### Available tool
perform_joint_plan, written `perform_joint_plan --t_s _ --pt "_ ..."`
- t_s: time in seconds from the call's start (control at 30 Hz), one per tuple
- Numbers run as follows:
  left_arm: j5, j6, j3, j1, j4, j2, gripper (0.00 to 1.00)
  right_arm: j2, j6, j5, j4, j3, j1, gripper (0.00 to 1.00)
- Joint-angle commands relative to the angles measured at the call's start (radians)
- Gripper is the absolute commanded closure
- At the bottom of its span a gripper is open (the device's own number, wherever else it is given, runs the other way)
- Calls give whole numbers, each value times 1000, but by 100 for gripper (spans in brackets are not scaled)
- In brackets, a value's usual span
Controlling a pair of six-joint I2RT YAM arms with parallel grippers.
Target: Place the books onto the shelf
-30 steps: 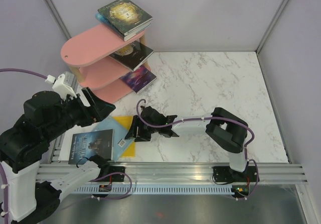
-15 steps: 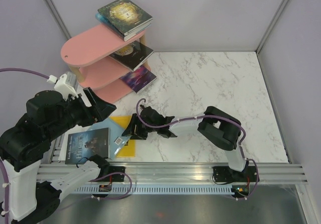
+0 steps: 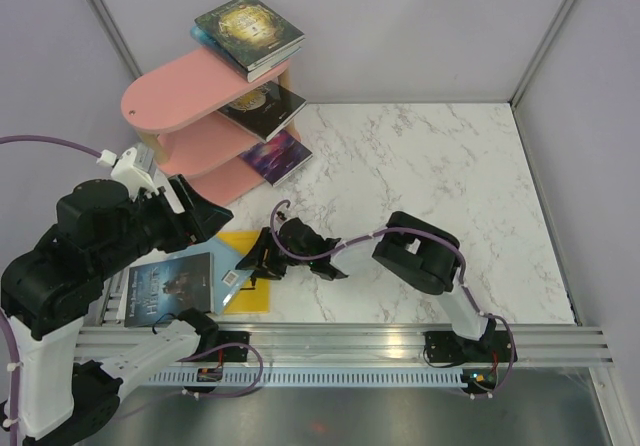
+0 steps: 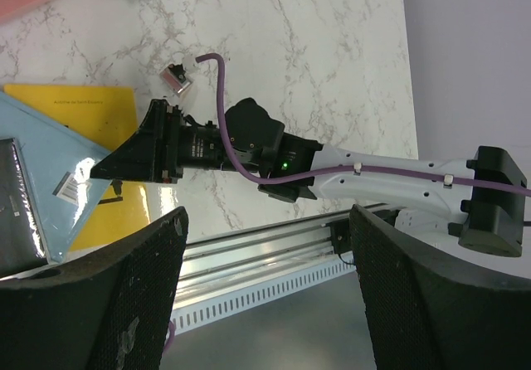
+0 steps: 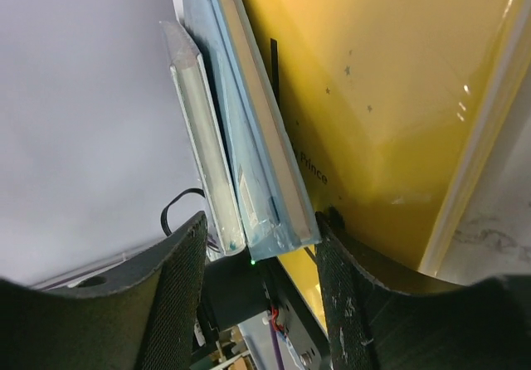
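Observation:
On the table's near left lies a stack of books: a dark book [image 3: 165, 286] on top, a light blue one [image 3: 222, 254] under it and a yellow one [image 3: 252, 284] at the bottom. My right gripper [image 3: 252, 264] is low at the stack's right edge. In the right wrist view it [image 5: 259, 225] stands open astride the edges of the top book [image 5: 203, 138] and the light blue book [image 5: 249, 138], with the yellow book [image 5: 390, 96] outside its right finger. My left gripper [image 4: 267, 221] hangs open and empty above the stack. The pink shelf [image 3: 175, 91] holds books on all three tiers.
The metal rail [image 3: 350, 341] runs along the table's near edge, right below the stack. Purple-grey walls [image 3: 420, 26] close in the back and sides. A purple cable [image 3: 40, 144] loops to my left wrist.
My right gripper has slid left into the stack's edge with its jaws narrowing. The stack has shifted a little to the left. The left arm has barely moved.

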Motion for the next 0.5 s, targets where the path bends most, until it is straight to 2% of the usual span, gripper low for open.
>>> perform_joint_plan --t_s 0.0,0.13,0.23,0.3,0.33,0.37,0.4,0.43,0.47 --pt "5 1 -5 3 -23 -2 19 34 50 6 137 13 11 42" --pt "4 4 -8 3 -26 -2 19 74 68 12 158 23 21 44" --pt "2 9 -8 3 -25 3 19 91 80 21 174 30 26 49" --pt "2 10 -10 3 -25 4 19 110 96 22 203 30 27 57" --pt "2 12 -10 3 -26 4 19 113 99 22 211 30 27 61" --pt "2 15 -8 3 -26 4 19 117 97 22 215 30 27 75" --pt "2 15 -10 3 -28 6 19 116 94 22 220 27 26 81" --pt "1 16 -10 3 -28 4 19 108 91 22 218 23 27 95" --pt "-1 18 -10 3 -29 6 19 102 85 26 212 19 24 100"
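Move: The light blue book's right-hand corner already sits between the right hand's open fingers; the book's middle is about 10 cm to the left and 1 cm back. The yellow book lies partly under it, its middle roughly 3 cm left and 2 cm back, 3 cm below the hand. The dark book's middle is some 17 cm left and 5 cm back. From the raised left hand, the light blue book lies about 13 cm left, 4 cm forward and 35 cm below. The light blue book's corner is pinched as the right fingers shut from a bit over half open to nearly closed, one pad on each cover. Meanwhile the right hand eases about 1.5 cm left, farther onto the book, and sinks about 1 cm, the leftward-pointing fingers levelling by some 5 degrees; the grip tightens at the end. ##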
